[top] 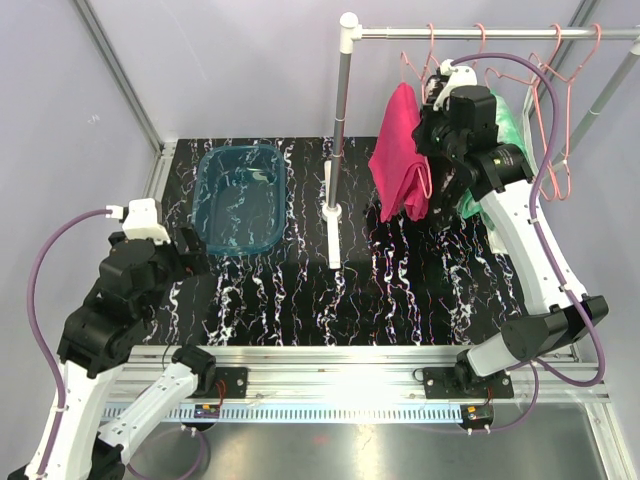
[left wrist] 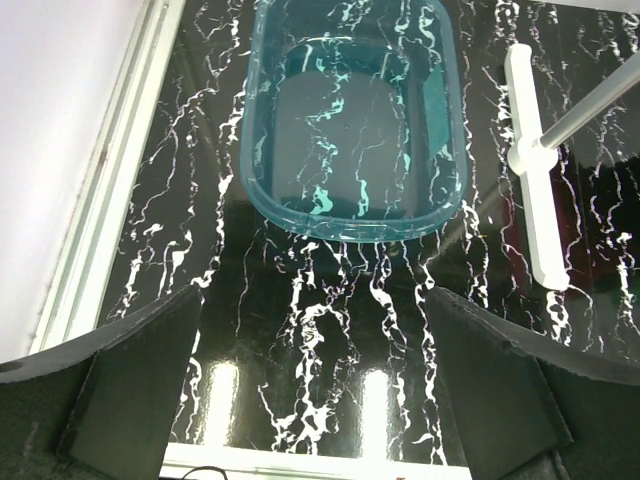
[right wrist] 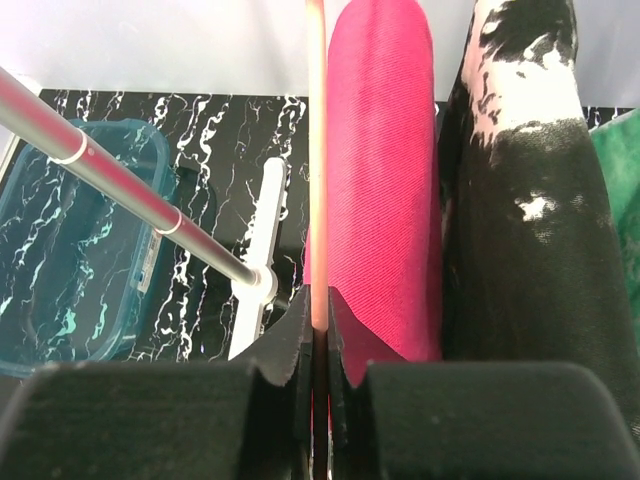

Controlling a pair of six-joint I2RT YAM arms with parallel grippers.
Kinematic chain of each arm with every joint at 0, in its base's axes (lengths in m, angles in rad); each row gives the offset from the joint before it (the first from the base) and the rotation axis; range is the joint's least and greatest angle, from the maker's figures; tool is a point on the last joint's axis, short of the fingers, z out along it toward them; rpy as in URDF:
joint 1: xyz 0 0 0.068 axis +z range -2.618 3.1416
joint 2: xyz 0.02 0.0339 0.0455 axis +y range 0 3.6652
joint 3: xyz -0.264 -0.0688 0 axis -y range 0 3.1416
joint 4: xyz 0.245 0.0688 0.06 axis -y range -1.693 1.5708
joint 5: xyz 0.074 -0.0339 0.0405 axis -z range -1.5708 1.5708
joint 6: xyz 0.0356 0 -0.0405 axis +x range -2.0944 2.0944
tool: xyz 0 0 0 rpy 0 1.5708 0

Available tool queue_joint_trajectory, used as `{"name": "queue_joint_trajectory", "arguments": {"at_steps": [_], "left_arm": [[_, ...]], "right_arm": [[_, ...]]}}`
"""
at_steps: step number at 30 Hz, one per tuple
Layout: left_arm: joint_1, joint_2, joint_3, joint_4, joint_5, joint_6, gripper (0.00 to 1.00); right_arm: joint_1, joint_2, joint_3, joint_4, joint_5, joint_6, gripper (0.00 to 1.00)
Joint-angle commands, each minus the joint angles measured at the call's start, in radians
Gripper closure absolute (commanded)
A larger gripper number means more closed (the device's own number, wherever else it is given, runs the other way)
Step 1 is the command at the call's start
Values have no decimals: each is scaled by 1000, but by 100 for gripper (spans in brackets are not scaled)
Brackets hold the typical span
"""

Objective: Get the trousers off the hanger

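Note:
The magenta-pink trousers (top: 400, 150) (right wrist: 380, 180) hang folded over a pink wire hanger (right wrist: 316, 150) on the rail (top: 480, 33). Beside them hang black white-speckled trousers (right wrist: 520, 200) and green mottled trousers (top: 510, 130) (right wrist: 620, 160). My right gripper (top: 436, 150) (right wrist: 317, 300) is up at the rail, shut on the thin hanger wire just left of the pink cloth. In the top view its body hides most of the black pair. My left gripper (top: 190, 250) (left wrist: 315, 330) hovers open and empty over the table's left side.
A teal see-through bin (top: 205, 215) (left wrist: 350, 225) sits at the back left. The rack's upright post (top: 340, 130) stands on a white foot (top: 332, 215) (left wrist: 535, 160) mid-table. Empty pink hangers (top: 560, 110) hang to the right on the rail.

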Motion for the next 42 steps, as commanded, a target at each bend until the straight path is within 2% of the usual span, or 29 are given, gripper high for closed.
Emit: {"name": "queue_joint_trajectory", "arguments": {"at_steps": [1, 7, 11, 19, 26, 32, 35, 38, 41, 42], "left_arm": [[-3, 7, 4, 60, 72, 11, 1], [-3, 18, -9, 140, 218, -39, 1], [-1, 15, -36, 175, 206, -97, 1], [-3, -6, -94, 225, 306, -53, 1], [-3, -14, -108, 291, 409, -35, 1], [-20, 61, -82, 386, 415, -30, 1], [-76, 124, -36, 421, 366, -21, 1], [-182, 188, 8, 465, 280, -15, 1], [-317, 257, 56, 513, 180, -16, 1], [-393, 276, 70, 524, 154, -16, 1]], "right_arm": [[5, -45, 19, 93, 11, 5, 100], [5, -56, 124, 123, 45, -4, 100], [5, -41, 195, 115, 42, -3, 100], [5, -25, 307, 89, 33, -3, 100], [5, -62, 310, 89, -38, 35, 100], [7, -137, 263, 41, -124, 103, 100], [5, -203, 185, 47, -171, 127, 100], [5, -263, 114, 56, -185, 149, 100], [5, -304, 72, 58, -202, 157, 100], [5, -312, 57, 60, -208, 161, 100]]}}
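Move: The right hand already grips the near arm of the hanger. The pink trousers hang on it about 15 cm below, 5 cm ahead and 4 cm left, and the rail crosses about 8 cm ahead and 12 cm up, at the same left-right place. The black trousers are some 8 cm right and 5 cm ahead. From the left hand, the pink trousers are roughly 50 cm right, 26 cm ahead and 7 cm below. Keeping its pinch on the hanger's near arm, the right hand raises it about 9 cm to clear the rail, tipping slightly upward, then draws it back about 10 cm at that height. Meanwhile the left hand, fingers wide open, swings right towards the pink trousers, speeding up late and turning clockwise. ##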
